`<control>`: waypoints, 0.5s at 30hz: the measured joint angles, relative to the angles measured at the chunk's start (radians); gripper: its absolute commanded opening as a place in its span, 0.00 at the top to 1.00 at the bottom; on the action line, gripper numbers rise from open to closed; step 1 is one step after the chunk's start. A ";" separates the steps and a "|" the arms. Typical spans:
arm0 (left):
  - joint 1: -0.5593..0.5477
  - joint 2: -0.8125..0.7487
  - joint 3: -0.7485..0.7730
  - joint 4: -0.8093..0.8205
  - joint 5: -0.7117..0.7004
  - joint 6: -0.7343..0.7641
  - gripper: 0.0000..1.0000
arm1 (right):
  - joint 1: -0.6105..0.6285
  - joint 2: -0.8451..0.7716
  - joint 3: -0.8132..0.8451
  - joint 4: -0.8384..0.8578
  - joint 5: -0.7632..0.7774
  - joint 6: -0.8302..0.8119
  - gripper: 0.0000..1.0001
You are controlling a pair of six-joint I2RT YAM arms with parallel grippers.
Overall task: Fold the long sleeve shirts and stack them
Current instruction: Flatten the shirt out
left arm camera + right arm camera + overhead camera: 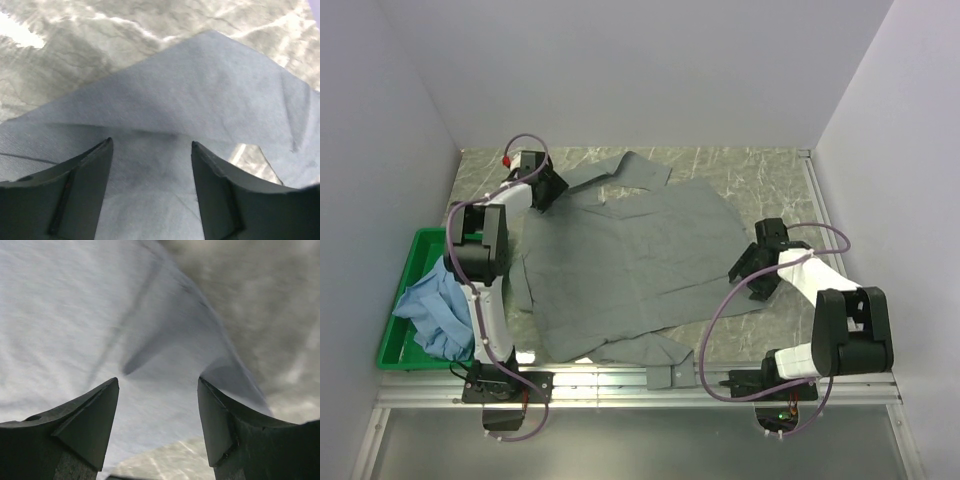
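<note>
A grey-green long sleeve shirt (pixel 630 260) lies spread across the marbled table, collar toward the left, one cuff (pixel 665 375) at the near edge. A light blue long sleeve shirt (pixel 435 305) sits crumpled in the green bin. My left gripper (pixel 548 190) hovers over the grey-green shirt's far left corner. In the left wrist view the left gripper (pixel 152 145) is open, with flat cloth (pixel 200 90) below the gap. My right gripper (pixel 745 268) stands at the shirt's right edge. In the right wrist view the right gripper (pixel 158 382) is open over the cloth's edge (pixel 165 390).
The green bin (pixel 392 330) stands at the table's left side beside the left arm. White walls close in the far, left and right sides. A metal rail (pixel 620 385) runs along the near edge. Bare table (pixel 760 180) shows at the far right.
</note>
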 measured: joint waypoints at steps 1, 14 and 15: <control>0.000 -0.005 0.000 0.000 0.006 0.004 0.28 | -0.002 -0.006 0.000 -0.015 0.008 -0.003 0.28; -0.163 -0.499 -0.165 -0.002 0.077 0.098 0.13 | 0.051 -0.134 0.145 0.048 -0.075 -0.104 0.29; -0.190 -0.557 -0.208 -0.003 0.077 0.102 0.13 | 0.063 -0.121 0.149 0.079 -0.092 -0.109 0.29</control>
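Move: The left gripper is on the shirt's far left corner; the middle of the shirt lies about 21 cm to its right and 23 cm back, and the far sleeve's bend some 25 cm to its right and 8 cm farther out. From the right gripper, the shirt's middle is about 28 cm left and 5 cm ahead, the hem's far corner roughly 30 cm ahead and 6 cm left, the hem's near corner 5 cm back and 4 cm right. The cloth is about 2 cm below both. Lift the left gripper off the shirt's far left corner, straight up at first, then swing it back and right over the shirt towards its middle, ending some 18 cm higher, its fingers opening wider and tipping up and clockwise. Bring the right gripper off the hem end too, up about 9 cm, forward and a little left over the cloth, tipping its fingers up some 20 degrees, still open. ##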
